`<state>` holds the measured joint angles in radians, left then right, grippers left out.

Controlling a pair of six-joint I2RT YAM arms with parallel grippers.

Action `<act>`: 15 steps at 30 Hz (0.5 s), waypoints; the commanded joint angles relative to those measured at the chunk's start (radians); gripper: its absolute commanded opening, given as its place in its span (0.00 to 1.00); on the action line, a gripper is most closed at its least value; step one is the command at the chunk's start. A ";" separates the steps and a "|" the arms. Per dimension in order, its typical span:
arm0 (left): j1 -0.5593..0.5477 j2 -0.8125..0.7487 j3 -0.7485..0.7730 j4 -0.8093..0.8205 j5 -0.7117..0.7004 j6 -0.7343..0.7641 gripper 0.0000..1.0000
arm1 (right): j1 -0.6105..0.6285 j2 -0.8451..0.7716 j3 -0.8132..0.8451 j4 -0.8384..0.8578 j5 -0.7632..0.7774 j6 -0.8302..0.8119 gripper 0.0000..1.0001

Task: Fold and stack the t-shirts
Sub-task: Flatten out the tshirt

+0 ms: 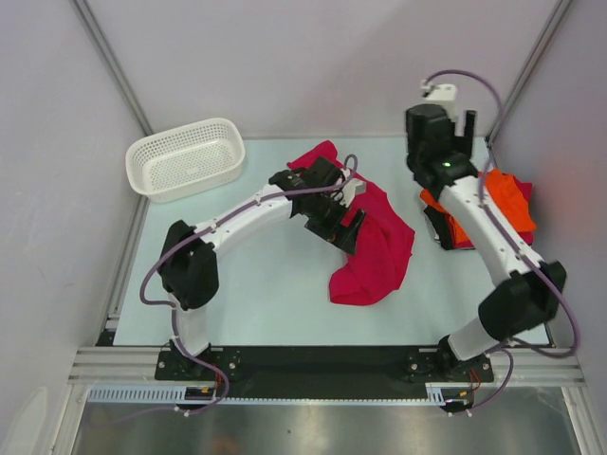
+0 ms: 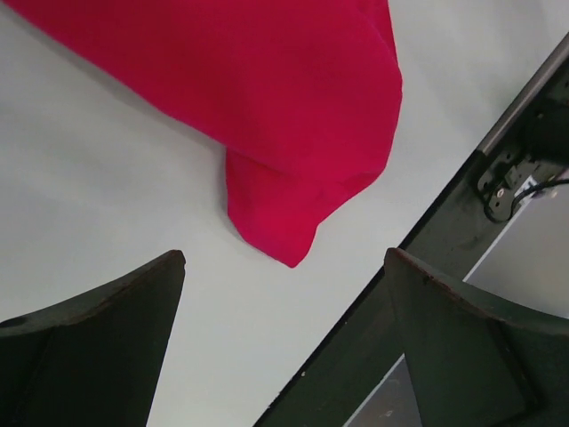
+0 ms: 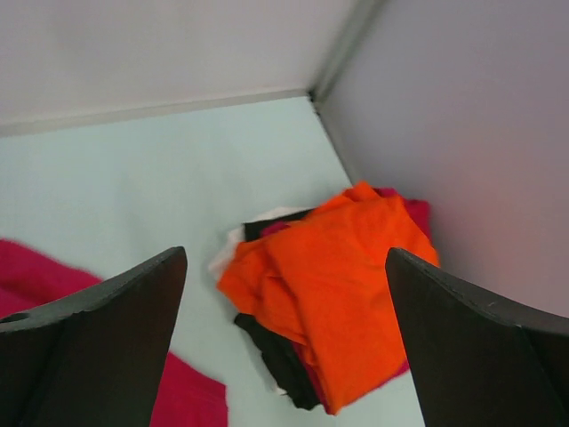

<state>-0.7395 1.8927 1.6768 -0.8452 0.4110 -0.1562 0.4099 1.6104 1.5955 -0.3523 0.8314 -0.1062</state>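
Note:
A crimson t-shirt lies crumpled in the middle of the table; one folded corner of it shows in the left wrist view. My left gripper hovers over its left side, open and empty. At the back right, an orange t-shirt tops a small pile. Black, white and crimson cloth peeks out under it. My right gripper is moving high above the table near that pile, open with nothing between its fingers.
A white mesh basket stands at the back left corner. Grey walls close in the table on the left, back and right; the pile sits close to the right wall. A black bar runs along the table's near edge.

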 commanded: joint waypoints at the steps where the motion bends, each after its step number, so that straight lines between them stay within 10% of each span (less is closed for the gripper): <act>1: -0.072 -0.004 0.078 -0.011 -0.050 0.112 1.00 | -0.135 -0.156 -0.106 -0.126 -0.006 0.163 1.00; 15: -0.317 0.206 0.201 -0.100 -0.325 0.121 1.00 | -0.204 -0.300 -0.241 -0.353 -0.201 0.318 1.00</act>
<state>-0.9970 2.0399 1.7824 -0.9066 0.1741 -0.0593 0.2073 1.3830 1.3567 -0.6380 0.6891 0.1356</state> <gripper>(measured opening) 0.996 0.995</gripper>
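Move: The red t-shirt's near end lies some 9 cm back towards the base from the left hand, 6 cm to its right and about 14 cm below. The shirt's right corner is about 6 cm ahead of that hand and 17 cm to its right. From the right hand, high up, the same corner lies roughly 12 cm back, 5 cm left and 32 cm down; the folded stack is about 7 cm back and 11 cm right. Towards the t-shirt's near end comes the open left hand, about 5 cm back and 5 cm right, first level, then sinking some 4 cm as the fingers swing steeper downward and turn clockwise. Well above the folded stack, the empty right hand sweeps about 9 cm right, drawing back throughout, then sinks, tipping its open fingers slightly downward. ##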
